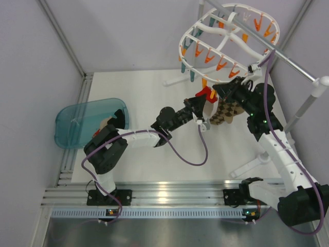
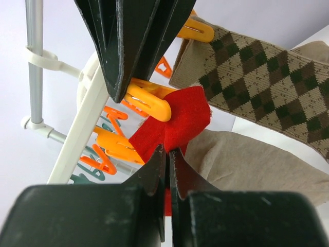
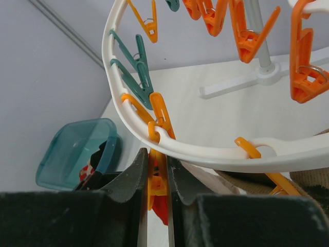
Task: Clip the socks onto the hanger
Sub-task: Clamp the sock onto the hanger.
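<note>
The white oval hanger (image 1: 183,47) hangs at the back right, rimmed with orange and teal pegs. One sock, red at its end (image 1: 206,94) and beige below, is held up under the near rim. My left gripper (image 1: 198,106) is shut on it: in the left wrist view the fingertips (image 2: 168,150) pinch the red fabric (image 2: 180,121), and the beige part (image 2: 252,162) trails right. My right gripper (image 3: 158,157) is shut on an orange peg (image 3: 157,180) that hangs from the hanger rim (image 3: 216,154). That peg's tip (image 2: 149,103) touches the red end.
A brown argyle sock (image 1: 226,112) hangs from a peg just right of the red one. A grey rail stand (image 1: 293,64) carries the hanger, its white feet on the table. A teal bin (image 1: 77,123) with some fabric in it sits at the left.
</note>
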Controlling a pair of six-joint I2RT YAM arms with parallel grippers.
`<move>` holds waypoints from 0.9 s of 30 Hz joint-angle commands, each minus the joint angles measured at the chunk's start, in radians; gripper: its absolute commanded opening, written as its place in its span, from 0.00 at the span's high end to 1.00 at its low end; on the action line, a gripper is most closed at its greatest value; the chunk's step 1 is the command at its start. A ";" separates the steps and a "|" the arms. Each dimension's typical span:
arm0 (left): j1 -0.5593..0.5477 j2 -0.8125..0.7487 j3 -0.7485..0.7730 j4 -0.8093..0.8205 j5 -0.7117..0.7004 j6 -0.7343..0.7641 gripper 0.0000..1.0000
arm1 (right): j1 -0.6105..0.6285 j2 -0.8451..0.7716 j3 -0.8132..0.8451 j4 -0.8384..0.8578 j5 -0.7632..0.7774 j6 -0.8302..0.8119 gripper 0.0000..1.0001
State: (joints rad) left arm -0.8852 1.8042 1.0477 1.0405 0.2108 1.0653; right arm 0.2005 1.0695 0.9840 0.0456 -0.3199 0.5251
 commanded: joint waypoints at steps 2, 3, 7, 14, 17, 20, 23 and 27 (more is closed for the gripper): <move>-0.006 0.014 0.049 0.064 -0.004 -0.033 1.00 | -0.012 0.006 0.024 0.105 -0.016 0.009 1.00; -0.008 0.017 0.052 0.059 -0.005 -0.033 1.00 | -0.012 0.006 0.022 0.111 -0.019 0.012 1.00; -0.012 0.021 0.064 0.050 -0.011 -0.047 1.00 | -0.012 0.006 0.022 0.111 -0.033 0.006 1.00; -0.014 0.027 0.084 0.050 -0.027 -0.070 1.00 | -0.010 -0.003 0.024 0.074 -0.034 -0.023 0.66; -0.015 0.024 0.084 0.052 -0.022 -0.074 1.00 | -0.012 -0.002 0.027 0.063 -0.036 -0.028 0.57; -0.015 0.024 0.083 0.053 -0.021 -0.080 1.00 | -0.013 0.000 0.036 0.056 -0.034 -0.031 0.53; -0.015 0.018 0.078 0.053 -0.014 -0.091 0.85 | -0.021 -0.003 0.041 0.053 -0.034 -0.036 0.52; -0.015 -0.005 0.058 0.033 -0.024 -0.131 0.53 | -0.039 -0.006 0.045 0.037 -0.042 -0.043 0.52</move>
State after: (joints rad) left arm -0.8963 1.8267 1.0946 1.0382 0.1925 0.9874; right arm 0.1940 1.0748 0.9836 0.0559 -0.3607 0.5037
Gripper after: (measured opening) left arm 0.423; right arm 0.482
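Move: The left hand holds the sock's red cuff close under the orange clip, whose middle is some 4 cm to its right, 1 cm ahead and 2 cm above. The right fingers already squeeze that clip, its middle about 1 cm below their pads. From the right hand, a spare orange clip hangs level with it, about 4 cm ahead and 5 cm left; the argyle sock's clip is level too, about 5 cm right and 1 cm ahead. Easing about 1 cm to the right and nearly as much up, the left hand feeds the red cuff farther into the orange clip's jaws. The right hand stays practically in place and opens to about half, letting go of the squeezed clip; only after that do the left fingers open and release the cuff. ##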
